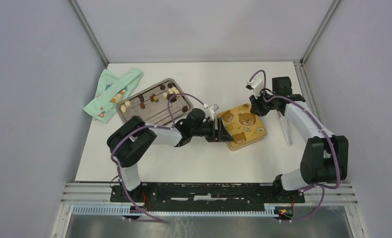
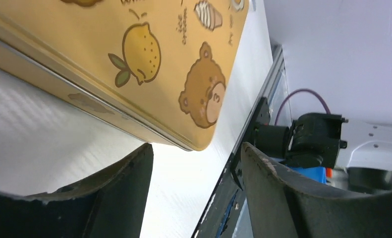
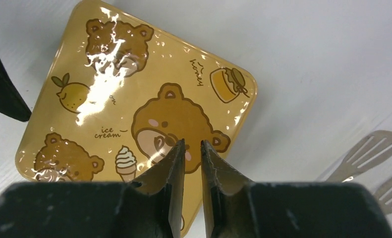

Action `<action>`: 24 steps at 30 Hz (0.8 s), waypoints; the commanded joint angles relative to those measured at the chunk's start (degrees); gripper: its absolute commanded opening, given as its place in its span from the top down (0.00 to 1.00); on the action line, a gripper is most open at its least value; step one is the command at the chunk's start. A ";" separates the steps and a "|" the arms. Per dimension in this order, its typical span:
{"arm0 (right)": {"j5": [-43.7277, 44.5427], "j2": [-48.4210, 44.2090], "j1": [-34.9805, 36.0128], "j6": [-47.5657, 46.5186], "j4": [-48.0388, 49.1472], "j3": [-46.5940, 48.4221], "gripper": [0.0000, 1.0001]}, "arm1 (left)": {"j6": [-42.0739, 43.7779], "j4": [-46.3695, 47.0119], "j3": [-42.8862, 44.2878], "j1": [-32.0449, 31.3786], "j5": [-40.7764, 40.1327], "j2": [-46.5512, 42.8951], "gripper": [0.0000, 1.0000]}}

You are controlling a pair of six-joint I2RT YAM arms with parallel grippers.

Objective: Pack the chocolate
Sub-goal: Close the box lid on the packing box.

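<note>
The chocolate point(image 1: 149, 97), several small dark, brown and cream pieces, lies on a metal tray point(image 1: 151, 116) at the back left. A gold square tin point(image 1: 243, 126) with bear pictures sits closed right of centre. My left gripper point(image 1: 222, 131) is at the tin's left edge. In the left wrist view the left gripper point(image 2: 196, 148) is open and empty, with the tin point(image 2: 134, 54) just beyond its fingertips. My right gripper point(image 1: 257, 106) hovers by the tin's far right corner. In the right wrist view the right gripper point(image 3: 192, 144) has its fingers only slightly apart over the lid point(image 3: 134, 99), holding nothing.
A green patterned cloth point(image 1: 112, 94) lies left of the tray. A pair of metal tongs with slotted ends point(image 1: 284, 128) rests on the table right of the tin, and the same tongs show in the right wrist view. Grey walls enclose the table on three sides.
</note>
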 commanded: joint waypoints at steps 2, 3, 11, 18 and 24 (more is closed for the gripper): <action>-2.92 1.88 1.22 -0.74 2.09 2.21 0.76 | 9.49 -10.74 -2.10 1.03 -11.72 -13.07 0.30; -1.05 2.84 1.92 -0.84 1.98 2.93 0.77 | 11.02 -13.49 -2.79 1.34 -14.17 -15.02 0.31; 11.37 14.91 5.65 -0.48 -0.03 8.93 0.78 | 17.89 -34.39 -2.14 3.18 -29.69 -21.42 0.70; 5.31 12.27 5.82 -3.59 -2.33 10.81 0.78 | 19.41 -35.77 -2.89 3.51 -33.48 -23.37 0.65; -3.57 7.50 12.68 -6.40 -1.77 10.99 0.76 | 19.83 -35.74 -3.34 3.62 -33.13 -23.92 0.66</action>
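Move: Over the lid's far right part, the right hand has the middle of the packing box, its lid already on, about 5 cm to its left, 5 cm back and 8 cm below; the tongs lie some 15 cm to its right and 7 cm back. From the left hand, low at the box's near left corner, the box's middle is roughly 7 cm right, 3 cm ahead and 4 cm lower; the chocolate tray is about 34 cm left and 12 cm ahead. Backing away from the box's near left corner, the left hand travels about 13 cm left and a little forward, arching up 5 cm and down again; the fingers swing to point steeply down and close to a narrow gap. The nearly shut right hand dips forward and some 5 cm down towards the lid's far part, then lifts half of that and slides left above the lid. ##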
